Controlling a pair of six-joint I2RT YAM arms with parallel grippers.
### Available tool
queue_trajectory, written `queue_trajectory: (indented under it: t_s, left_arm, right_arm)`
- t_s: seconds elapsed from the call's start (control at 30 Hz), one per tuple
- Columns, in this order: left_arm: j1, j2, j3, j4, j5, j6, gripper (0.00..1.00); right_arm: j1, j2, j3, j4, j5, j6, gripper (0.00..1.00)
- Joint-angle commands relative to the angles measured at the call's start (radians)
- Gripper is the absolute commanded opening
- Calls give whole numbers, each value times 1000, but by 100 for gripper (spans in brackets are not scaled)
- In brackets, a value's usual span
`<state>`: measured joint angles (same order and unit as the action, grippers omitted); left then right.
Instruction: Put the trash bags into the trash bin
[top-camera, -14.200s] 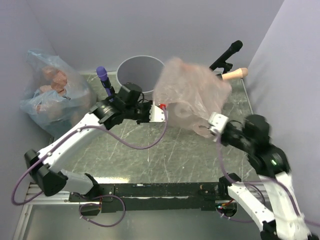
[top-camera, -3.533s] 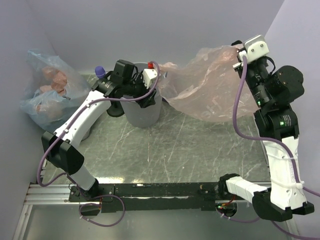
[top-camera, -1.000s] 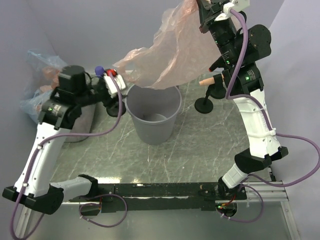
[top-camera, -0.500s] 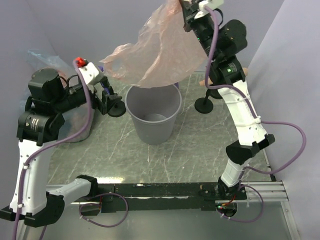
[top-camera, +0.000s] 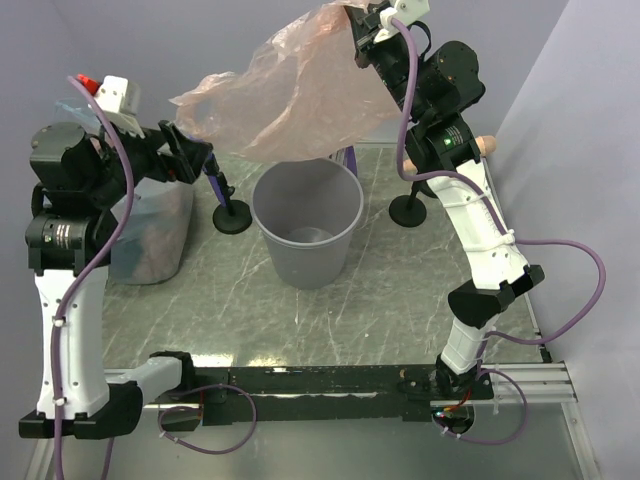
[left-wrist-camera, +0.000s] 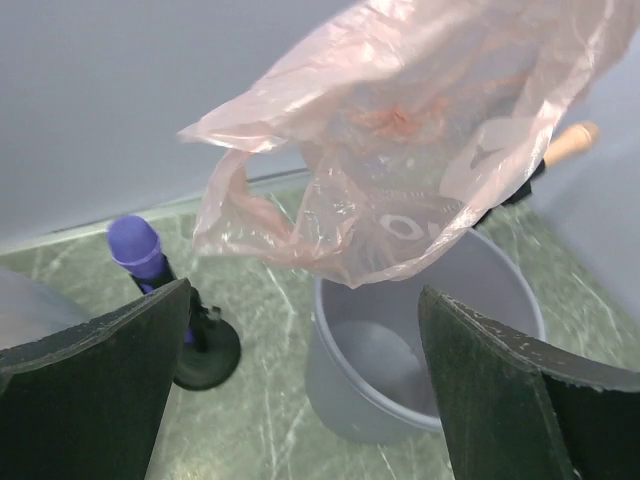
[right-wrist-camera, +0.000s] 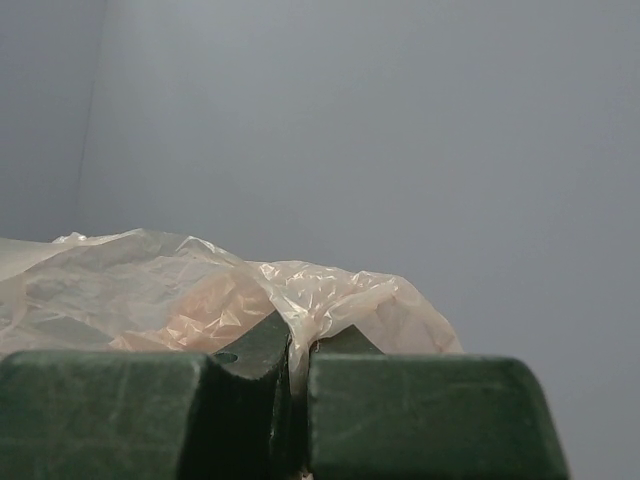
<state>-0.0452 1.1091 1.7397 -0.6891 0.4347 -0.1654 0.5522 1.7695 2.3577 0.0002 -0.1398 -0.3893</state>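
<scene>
A thin pink trash bag (top-camera: 290, 95) hangs spread out high above the grey trash bin (top-camera: 307, 235), which stands upright and looks empty. My right gripper (top-camera: 365, 28) is shut on the bag's top edge, and the film is pinched between its jaws in the right wrist view (right-wrist-camera: 298, 345). My left gripper (top-camera: 193, 160) is wide open and empty, left of the bin and just below the bag's left corner. In the left wrist view the gripper (left-wrist-camera: 305, 300) faces the bag (left-wrist-camera: 400, 150) and the bin (left-wrist-camera: 430, 350). A second, bluish filled trash bag (top-camera: 150, 235) sits at far left, partly behind my left arm.
A purple-tipped rod on a black round base (top-camera: 222, 190) stands just left of the bin. A black stand with a wooden tip (top-camera: 408, 208) stands right of it. Grey walls close in on the left, back and right.
My left arm has risen and drawn back to the left, its gripper now open below the bag's corner. My right gripper has carried the pink bag slightly left, still high over the bin.
</scene>
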Motion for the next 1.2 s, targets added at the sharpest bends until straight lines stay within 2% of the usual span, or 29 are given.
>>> queue_trajectory:
  t_s: [0.0,0.13,0.2,0.33,0.53,0.63,0.8,0.97,1.03,1.17]
  left_arm:
    - [24,-8,15,118,-27,-36,99]
    - [25,20,-20,172,12,-31,98]
    - [25,18,-77,244,10,-75,95]
    - [25,-11,-178,437,-24,-184,96]
    - [30,-8,-147,428,-59,-96,94]
    - [28,-3,-170,459,-39,-7,88]
    - [30,81,-134,462,96,46,78]
    - [28,155,-74,510,375,-8,58]
    - [30,181,-33,494,487,-34,47]
    - [28,201,27,435,616,-46,21]
  right_arm:
    - [5,-39,37,35,8,-8,0]
    - [6,-51,25,32,0,9,0]
    - [8,-48,34,24,0,29,0]
    - [21,-50,38,14,-6,26,0]
    - [26,-71,8,8,-9,13,0]
    - [29,-76,-1,3,-11,17,0]
    - [32,-73,6,3,-14,27,0]
    - [35,-87,-24,-24,-15,53,0]
    - [38,-100,-60,-43,-29,69,0]
    - [43,-131,-116,-63,-41,115,0]
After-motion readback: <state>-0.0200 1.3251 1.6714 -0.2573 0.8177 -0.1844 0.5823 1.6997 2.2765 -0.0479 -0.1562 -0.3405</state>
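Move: The trash bag's loose end hangs about 7 cm ahead of the left hand, 3 cm to its right and roughly level, perhaps 2 cm higher. The trash bin's middle is some 20 cm right, 5 cm ahead and 35 cm below; the purple microphone stands about 18 cm ahead, 3 cm left and 35 cm down. From the right hand, which holds the bag's other end, the loose end is about 30 cm left, 4 cm back and 16 cm lower. The trash bag's loose end is what the left hand goes for: it reaches about 7 cm forward with small rises and dips, then swings some 5 cm right towards the bag, yawing about 20 degrees clockwise as its wide-open fingers close on the plastic. The right hand keeps its pinch on the other end, easing about 2 cm back. ##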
